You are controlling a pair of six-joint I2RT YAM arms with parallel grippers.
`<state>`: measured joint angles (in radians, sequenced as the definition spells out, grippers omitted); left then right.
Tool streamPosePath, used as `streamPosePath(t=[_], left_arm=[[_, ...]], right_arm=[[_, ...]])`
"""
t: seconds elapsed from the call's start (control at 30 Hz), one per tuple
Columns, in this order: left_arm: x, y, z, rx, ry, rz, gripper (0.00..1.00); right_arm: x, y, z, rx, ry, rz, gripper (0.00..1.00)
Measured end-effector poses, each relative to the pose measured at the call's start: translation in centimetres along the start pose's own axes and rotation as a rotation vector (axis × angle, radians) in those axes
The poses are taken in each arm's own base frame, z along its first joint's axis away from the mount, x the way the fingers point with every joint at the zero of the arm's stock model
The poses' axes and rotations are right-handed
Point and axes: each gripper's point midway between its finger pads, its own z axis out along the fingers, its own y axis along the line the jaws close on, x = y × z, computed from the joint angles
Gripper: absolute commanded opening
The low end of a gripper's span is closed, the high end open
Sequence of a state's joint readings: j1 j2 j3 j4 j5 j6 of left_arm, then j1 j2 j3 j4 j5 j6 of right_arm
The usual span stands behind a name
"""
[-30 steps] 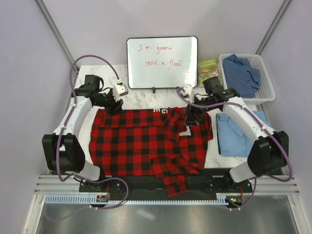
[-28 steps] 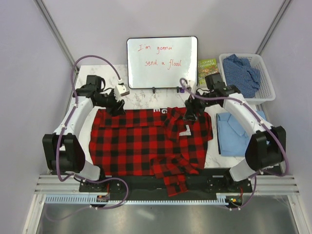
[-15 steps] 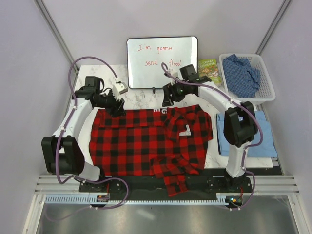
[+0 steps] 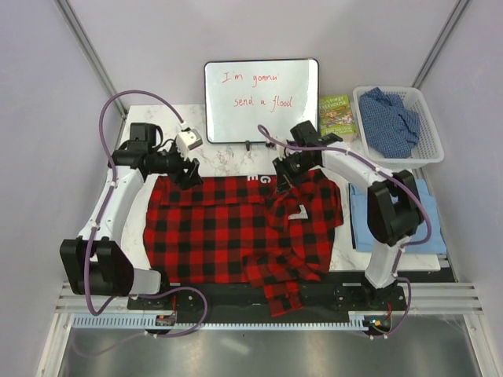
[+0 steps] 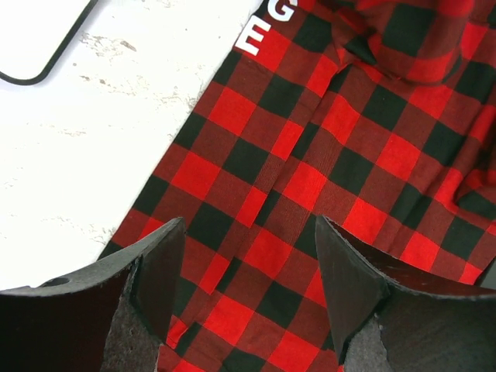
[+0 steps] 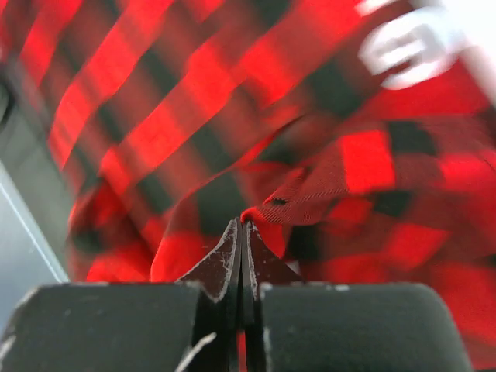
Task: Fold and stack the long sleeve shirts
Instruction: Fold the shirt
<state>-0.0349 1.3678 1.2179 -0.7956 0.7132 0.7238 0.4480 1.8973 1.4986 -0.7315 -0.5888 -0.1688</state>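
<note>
The red-and-black checked flannel [image 4: 228, 232] lies spread on the table, its white lettering [image 5: 267, 27] at the far edge and its right side bunched. My left gripper [image 4: 187, 174] is open well above the flannel's far left edge, and checked cloth [image 5: 256, 248] shows between its fingers. My right gripper [image 4: 281, 179] is at the far middle of the flannel, near the lettering. Its jaws are shut, with a raised fold of the cloth [image 6: 310, 198] at their tips. A light blue shirt [image 4: 381, 216] lies folded to the right. The darker blue speckled shirt [image 4: 391, 118] lies crumpled in a basket.
A whiteboard [image 4: 262, 100] with red writing stands at the back middle, close behind both grippers. A book [image 4: 336, 115] lies beside it, and the white basket [image 4: 429, 151] sits at the back right. Bare marble tabletop [image 5: 93, 139] shows left of the flannel.
My right arm swung left from the flannel's right side toward the whiteboard, then came down at the far middle edge and shut. My left gripper opened wider and barely moved.
</note>
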Motion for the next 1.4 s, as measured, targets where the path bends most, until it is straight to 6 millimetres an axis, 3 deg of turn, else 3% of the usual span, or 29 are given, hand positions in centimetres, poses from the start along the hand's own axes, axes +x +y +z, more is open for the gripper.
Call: streamPosePath(t=[0.13, 0.3, 0.37, 0.43, 0.57, 0.7, 0.87, 1.0, 1.17, 1.3, 1.4], left_arm=[[-0.6, -0.7, -0.3, 0.011, -0.031, 0.017, 0.75], [0.6, -4.3, 0.7, 0.103, -0.043, 0.023, 0.76], [1.7, -6.3, 1.7, 0.165, -0.028, 0.027, 0.77], [2.9, -8.5, 2.9, 0.232, -0.016, 0.043, 0.77], [4.1, -11.9, 4.8, 0.339, -0.025, 0.111, 0.76], [3.1, -13.2, 6.6, 0.379, -0.088, 0.25, 0.76], [1.7, -14.0, 10.3, 0.42, -0.145, 0.364, 0.74], [1.7, -15.5, 14.0, 0.488, -0.154, 0.444, 0.74], [-0.2, -15.8, 17.8, 0.53, -0.181, 0.536, 0.79], [-2.3, -15.2, 19.4, 0.528, -0.216, 0.608, 0.79], [-3.1, -15.4, 20.0, 0.537, -0.236, 0.67, 0.77]], right_arm=[[4.4, 5.4, -2.0, -0.12, 0.037, -0.23, 0.0], [10.5, 9.2, -4.2, -0.196, 0.066, -0.55, 0.04], [12.6, 9.6, -4.3, -0.213, 0.105, -0.652, 0.16], [13.7, 9.3, -3.9, -0.222, 0.143, -0.732, 0.4], [15.4, 8.1, -3.6, -0.216, 0.2, -0.829, 0.53], [16.5, 7.5, -3.9, -0.203, 0.224, -0.879, 0.59], [14.8, 7.8, -5.6, -0.128, 0.116, -0.835, 0.61], [12.4, 5.1, -7.4, -0.022, -0.009, -0.682, 0.61], [11.7, 3.7, -7.6, -0.009, -0.032, -0.555, 0.61], [10.9, 3.2, -8.0, -0.003, -0.062, -0.493, 0.57], [9.4, 1.6, -8.7, 0.018, -0.104, -0.413, 0.52]])
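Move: The bunched sleeve is already pinched in the right fingers, most of it about 6 cm back of them. The near sleeve, towards which it is taken, lies about 27 cm back and 1 cm left, the white patch about 8 cm back and 4 cm right, the white letters 2 cm ahead and 8 cm left, all some 3 cm below. From the raised left hand the bunched sleeve is roughly 25 cm right, 8 cm back and 11 cm below. The bunched sleeve, still pinched by the right fingers, is drawn back about 17 cm and somewhat right towards the near sleeve as the hand turns counter-clockwise; the fingers then open and the hand goes forward, rising and turning back. The left hand, kept open, swings back, then right some 23 cm in all, sinking and turning clockwise towards the bunched sleeve. ##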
